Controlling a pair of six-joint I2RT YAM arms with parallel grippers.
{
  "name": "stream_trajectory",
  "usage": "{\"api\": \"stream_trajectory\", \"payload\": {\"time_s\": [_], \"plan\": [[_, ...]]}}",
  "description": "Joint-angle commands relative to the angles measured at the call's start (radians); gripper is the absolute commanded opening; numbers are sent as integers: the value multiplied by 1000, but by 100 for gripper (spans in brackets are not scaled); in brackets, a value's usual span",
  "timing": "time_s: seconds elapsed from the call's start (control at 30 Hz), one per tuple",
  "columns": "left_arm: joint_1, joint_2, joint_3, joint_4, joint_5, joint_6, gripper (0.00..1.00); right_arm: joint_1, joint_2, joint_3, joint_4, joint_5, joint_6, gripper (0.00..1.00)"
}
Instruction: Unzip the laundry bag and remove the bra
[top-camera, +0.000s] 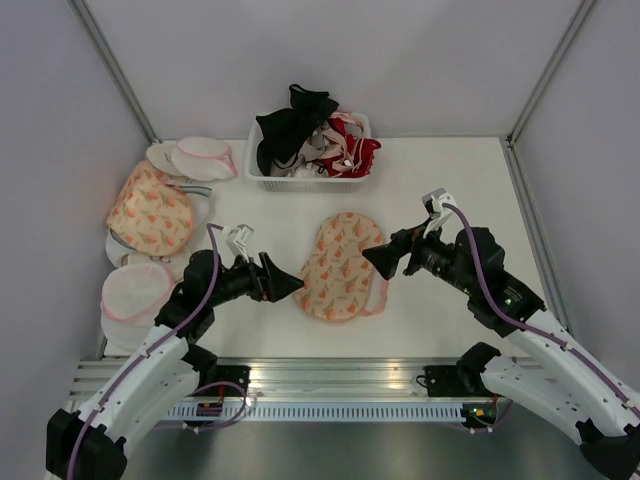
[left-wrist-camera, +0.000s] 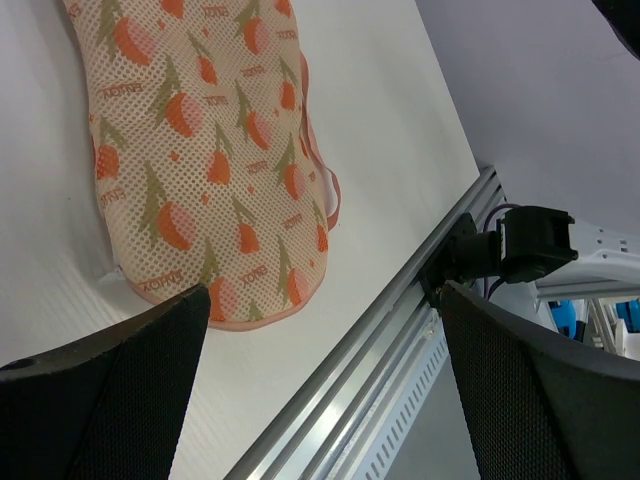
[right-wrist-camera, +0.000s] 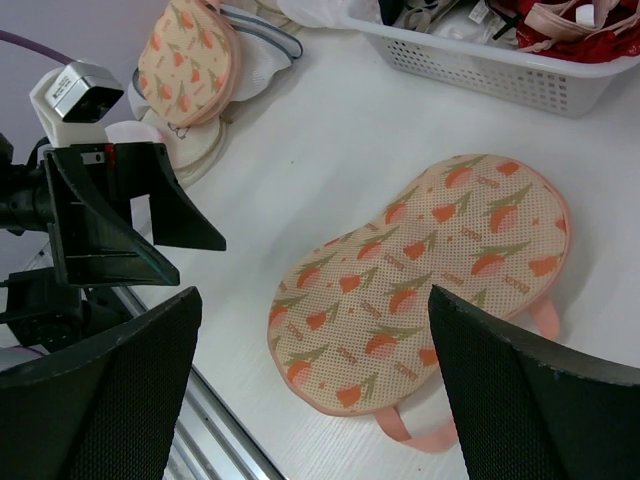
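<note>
The laundry bag (top-camera: 343, 265) lies flat mid-table, a peach oval with orange-red leaf print and a pink rim. It also shows in the left wrist view (left-wrist-camera: 200, 150) and the right wrist view (right-wrist-camera: 420, 280), where a pink loop sticks out at its near edge. It looks closed. The bra is hidden. My left gripper (top-camera: 287, 283) is open and empty just left of the bag, above the table (left-wrist-camera: 320, 340). My right gripper (top-camera: 378, 259) is open and empty at the bag's right edge, hovering over it (right-wrist-camera: 312, 340).
A white basket (top-camera: 308, 181) with black and red bras stands at the back. A second leaf-print pouch (top-camera: 150, 208) and white mesh pouches (top-camera: 135, 290) lie along the left edge. An aluminium rail (top-camera: 330, 375) runs along the near edge.
</note>
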Motion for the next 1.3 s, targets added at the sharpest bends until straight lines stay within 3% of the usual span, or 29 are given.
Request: {"api": "stream_trajectory", "payload": {"time_s": [0.0, 0.33, 0.6, 0.7, 1.03, 1.13, 1.17, 1.23, 1.27], "plan": [[-3, 5, 35, 46, 35, 18, 100, 4, -10, -4, 43, -54, 0, 98], [-3, 58, 47, 31, -34, 111, 100, 5, 8, -34, 85, -115, -2, 98], [-3, 372, 153, 46, -284, 153, 100, 4, 48, -66, 100, -115, 23, 98], [-3, 469, 135, 150, -332, 157, 100, 5, 39, -93, 126, -126, 42, 98], [-3, 865, 154, 540, -13, 180, 99, 21, 57, -136, 162, -135, 66, 98], [-3, 958, 212, 558, 153, 191, 89, 24, 51, -142, 159, -120, 66, 98], [-3, 980, 228, 569, 250, 191, 68, 25, 53, -143, 159, -117, 66, 98], [-3, 1057, 257, 596, 353, 159, 41, 24, 53, -146, 157, -108, 64, 98], [-4, 1083, 262, 612, 437, 145, 20, 25, 54, -149, 157, -101, 66, 98]]}}
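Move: The laundry bag lies flat, its middle about 9 cm ahead of the left gripper, 12 cm to its right and 14 cm below; its pink strap loop is only 2 cm ahead of that gripper but about 20 cm to its right. The basket of bras stands some 40 cm straight ahead of it. From the right gripper, the bag's middle is roughly 6 cm ahead, 7 cm to the left and 25 cm below. Bring the open left gripper forward and down about 12 cm to the bag's left side, tipping the fingertips farther down; then, staying low, sweep it some 5 cm right into the edge while closing the fingers to pinch the mesh. Meanwhile lower the right gripper about 5 cm towards the bag, easing slightly left with its fingers kept open. ##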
